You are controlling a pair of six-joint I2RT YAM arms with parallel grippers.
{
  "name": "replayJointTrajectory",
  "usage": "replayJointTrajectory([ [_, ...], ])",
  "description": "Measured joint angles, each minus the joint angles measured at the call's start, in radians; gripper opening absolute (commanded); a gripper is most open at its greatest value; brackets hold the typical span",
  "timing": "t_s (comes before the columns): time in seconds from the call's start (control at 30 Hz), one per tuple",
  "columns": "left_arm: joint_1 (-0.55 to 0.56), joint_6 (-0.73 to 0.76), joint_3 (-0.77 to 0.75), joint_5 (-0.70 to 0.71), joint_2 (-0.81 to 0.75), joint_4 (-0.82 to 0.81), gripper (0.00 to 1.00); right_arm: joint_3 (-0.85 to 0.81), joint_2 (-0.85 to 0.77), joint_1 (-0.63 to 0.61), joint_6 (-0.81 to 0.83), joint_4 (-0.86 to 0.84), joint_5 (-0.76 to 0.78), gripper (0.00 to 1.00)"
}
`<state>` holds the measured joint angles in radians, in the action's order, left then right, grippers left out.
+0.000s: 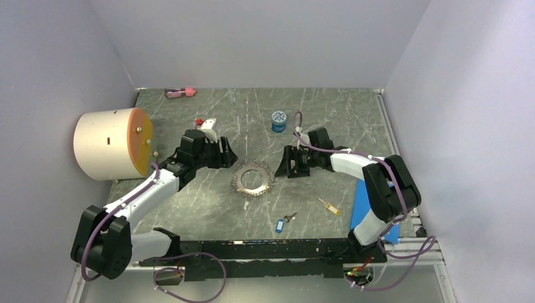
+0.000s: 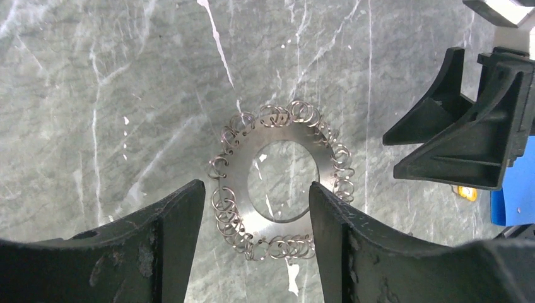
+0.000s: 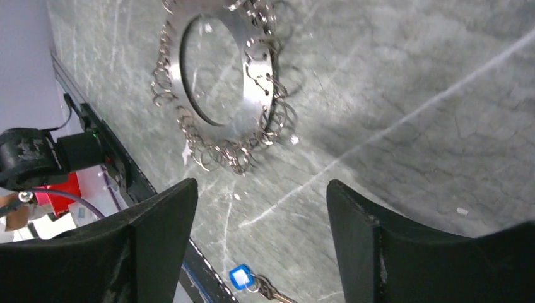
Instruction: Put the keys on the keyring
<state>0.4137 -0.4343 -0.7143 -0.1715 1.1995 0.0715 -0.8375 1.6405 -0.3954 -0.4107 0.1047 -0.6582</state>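
Observation:
The keyring [image 1: 252,180] is a flat metal ring edged with several small wire loops, lying flat mid-table. My left gripper [image 1: 226,158] hovers open just to its upper left; in the left wrist view the keyring [image 2: 281,180] lies below and between its spread fingers [image 2: 170,227]. My right gripper [image 1: 289,166] stands open to the ring's upper right, nothing in it, and looks down at the keyring [image 3: 221,82]. The blue-tagged key [image 1: 281,224] [image 3: 249,279] and the yellow-headed key [image 1: 329,207] [image 2: 465,192] lie apart near the front edge.
A round blue jar [image 1: 278,120] stands behind the grippers. A large white cylinder with an orange face [image 1: 113,144] sits at the left. A pink item [image 1: 180,93] lies at the back wall and a blue sheet [image 1: 363,202] at the right.

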Motion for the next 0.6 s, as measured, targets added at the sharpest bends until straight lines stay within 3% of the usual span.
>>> replayJointTrajectory([
  [0.13, 0.0, -0.005, 0.006, -0.026, 0.009, -0.001, 0.64, 0.047, 0.0, 0.003, -0.005, -0.005, -0.008, 0.6],
  [0.6, 0.0, -0.052, 0.06, -0.146, 0.084, -0.097, 0.62, 0.079, 0.127, 0.021, -0.17, -0.206, -0.095, 0.46],
])
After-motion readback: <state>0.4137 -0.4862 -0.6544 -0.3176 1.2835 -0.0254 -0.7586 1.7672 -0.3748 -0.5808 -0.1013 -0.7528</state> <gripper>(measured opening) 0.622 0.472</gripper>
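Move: The keyring, a flat metal ring hung with small loops, has its centre about 8 cm to the right hand's left, level with it front to back and 5 cm below. The keys lie some 14 cm back and 1 cm to its right; the yellow screwdriver is 9 cm back and 16 cm right. From the left hand the keyring's centre is about 3 cm back, 6 cm right and 13 cm down, the keys roughly 17 cm back and 16 cm right. The keyring is closed in on from both sides. Beside its right edge the right hand sinks about 3 cm, first drawing back some 2 cm and then easing forward again, while its wide-open fingers close to about half and the wrist tips some 10 degrees. The left hand comes down about 3 cm, as well as right and slightly back, towards it, fingers staying open. ##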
